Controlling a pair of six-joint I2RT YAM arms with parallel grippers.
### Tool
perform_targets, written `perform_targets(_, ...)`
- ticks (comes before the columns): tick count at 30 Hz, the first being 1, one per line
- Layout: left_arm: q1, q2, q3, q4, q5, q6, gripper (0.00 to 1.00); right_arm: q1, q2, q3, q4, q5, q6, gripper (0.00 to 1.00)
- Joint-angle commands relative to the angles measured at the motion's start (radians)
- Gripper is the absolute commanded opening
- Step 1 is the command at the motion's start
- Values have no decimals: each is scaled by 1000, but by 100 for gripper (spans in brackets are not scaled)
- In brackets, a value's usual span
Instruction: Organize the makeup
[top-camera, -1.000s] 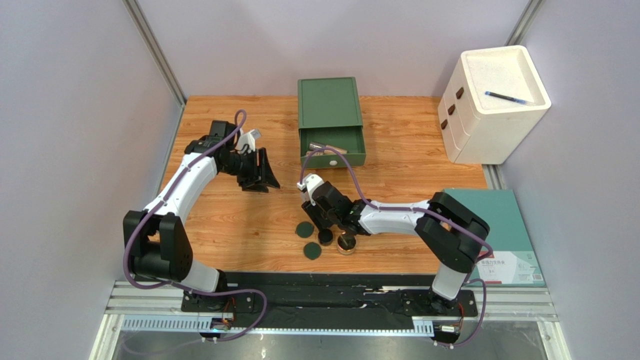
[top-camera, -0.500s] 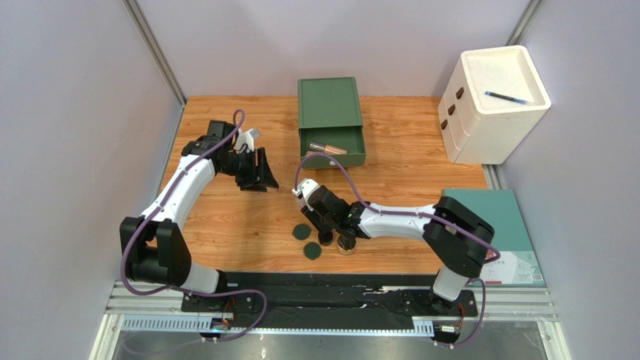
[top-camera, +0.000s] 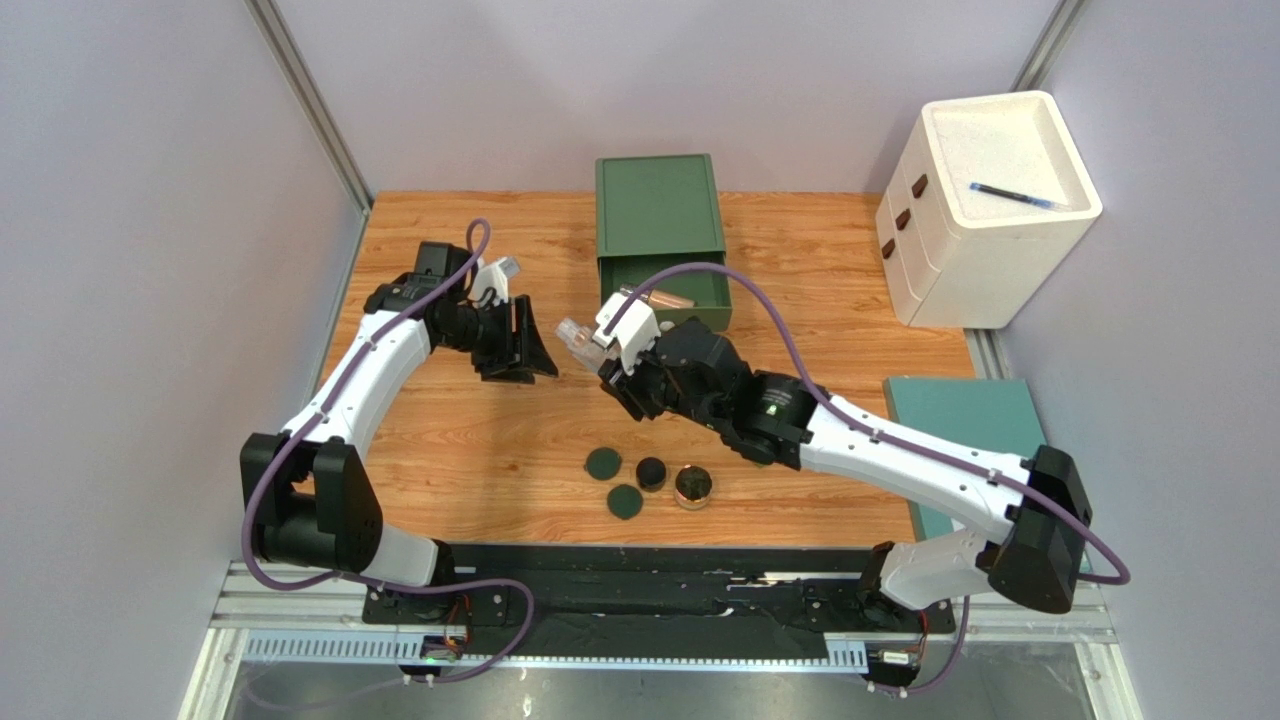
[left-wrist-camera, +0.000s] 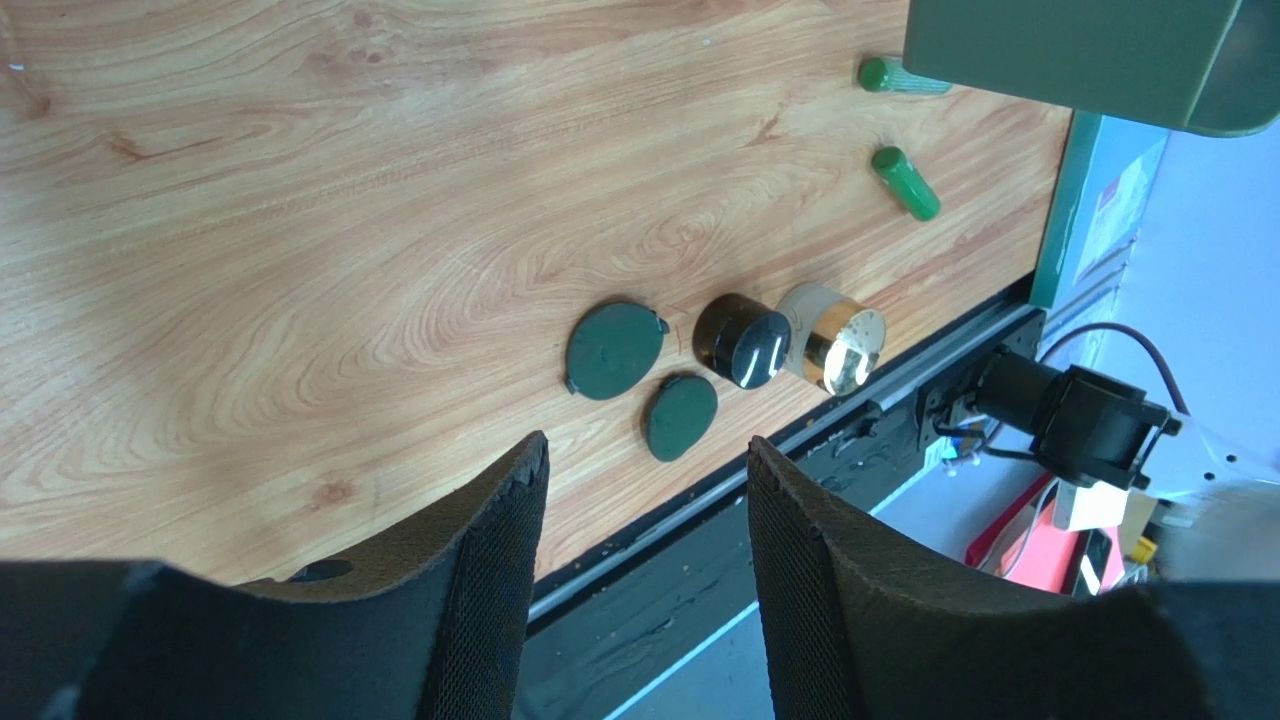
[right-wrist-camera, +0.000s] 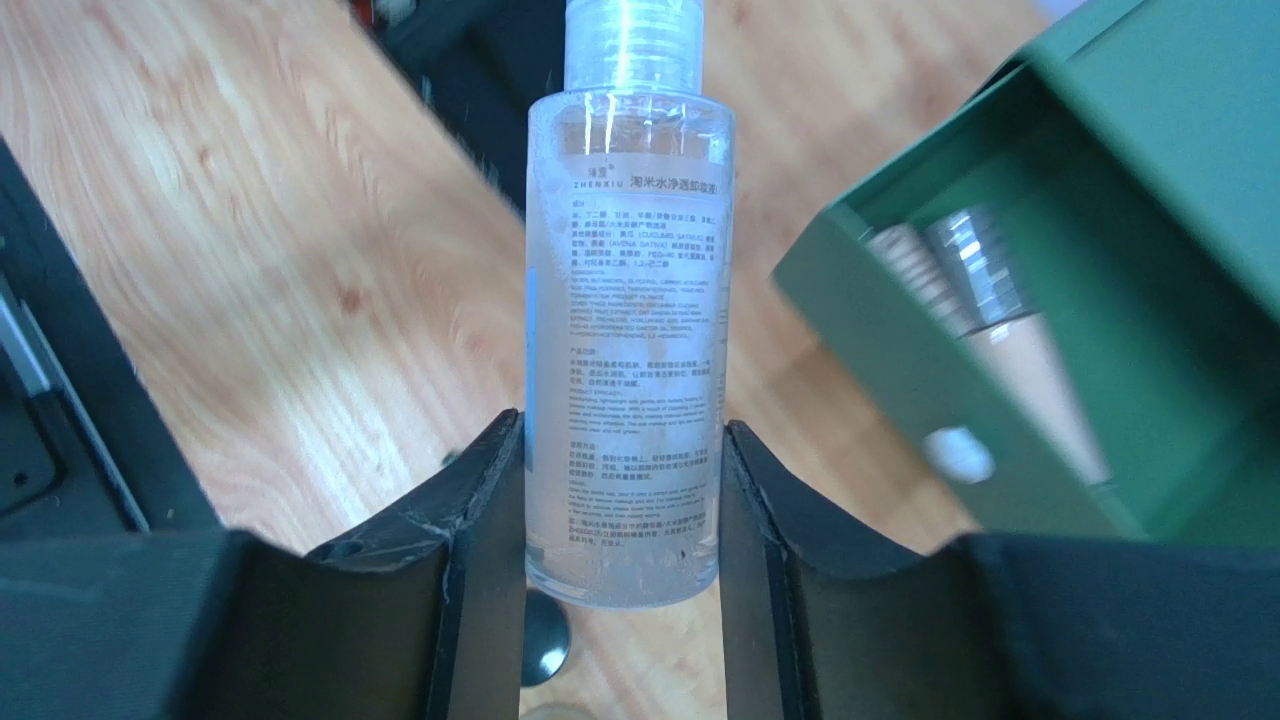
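Observation:
My right gripper (top-camera: 613, 360) is shut on a clear bottle (top-camera: 577, 333) with printed text and holds it above the table, left of the open green drawer (top-camera: 666, 300). In the right wrist view the bottle (right-wrist-camera: 628, 300) sits upright between the pads (right-wrist-camera: 489, 510), and beige tubes (right-wrist-camera: 977, 270) lie in the drawer. Two dark green discs (top-camera: 604, 464), a black jar (top-camera: 651, 474) and a gold-rimmed compact (top-camera: 694, 486) lie near the front edge. My left gripper (top-camera: 519, 348) is open and empty. The left wrist view shows two green tubes (left-wrist-camera: 906, 182) on the table.
The green drawer box (top-camera: 658, 203) stands at the back centre. A white drawer cabinet (top-camera: 984, 225) with a blue pen (top-camera: 1019, 194) on top stands at the back right. A teal flat box (top-camera: 962, 413) lies at the right edge.
My right gripper has lifted from beside the jar and discs and swung up and left toward the drawer, with the clear bottle in it. The left arm has barely moved.

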Motion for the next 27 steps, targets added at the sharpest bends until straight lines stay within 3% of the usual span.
perform_targets(1,-3,-19,-12,33,5,-14,57,-13,-31,117,1,61,-113,0)
perform_targets(6,-3,-5,-14,48,11,-28,57,-99,11,228,-5,43,-173,0)
perform_targets(15,-3,1,-17,68,16,-46,57,-311,79,269,-19,-48,-210,0)
perform_targets(22,-3,9,-14,79,20,-55,57,-357,147,260,-45,-101,-251,1)
perform_targets(27,-3,15,-9,79,22,-56,57,-377,194,265,-59,-127,-238,6)
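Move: The right hand holds the clear bottle; the open green drawer's middle lies about 16 cm ahead, 7 cm right and 11 cm below. The tan foundation bottles in it are some 14 cm ahead, 5 cm right and 12 cm down. Near this hand on the table, the black jar is roughly 7 cm back and 4 cm right. From the left hand the drawer is about 13 cm ahead, 18 cm right and 4 cm below. Keeping the clear bottle pinched between its fingers, the right hand carries it forward about 13 cm and some 8 cm to the right, to over the open drawer. On the way it arcs up about 8 cm, then sinks nearly as far again, while the wrist turns roughly 10 degrees clockwise; the fingers keep their hold. ##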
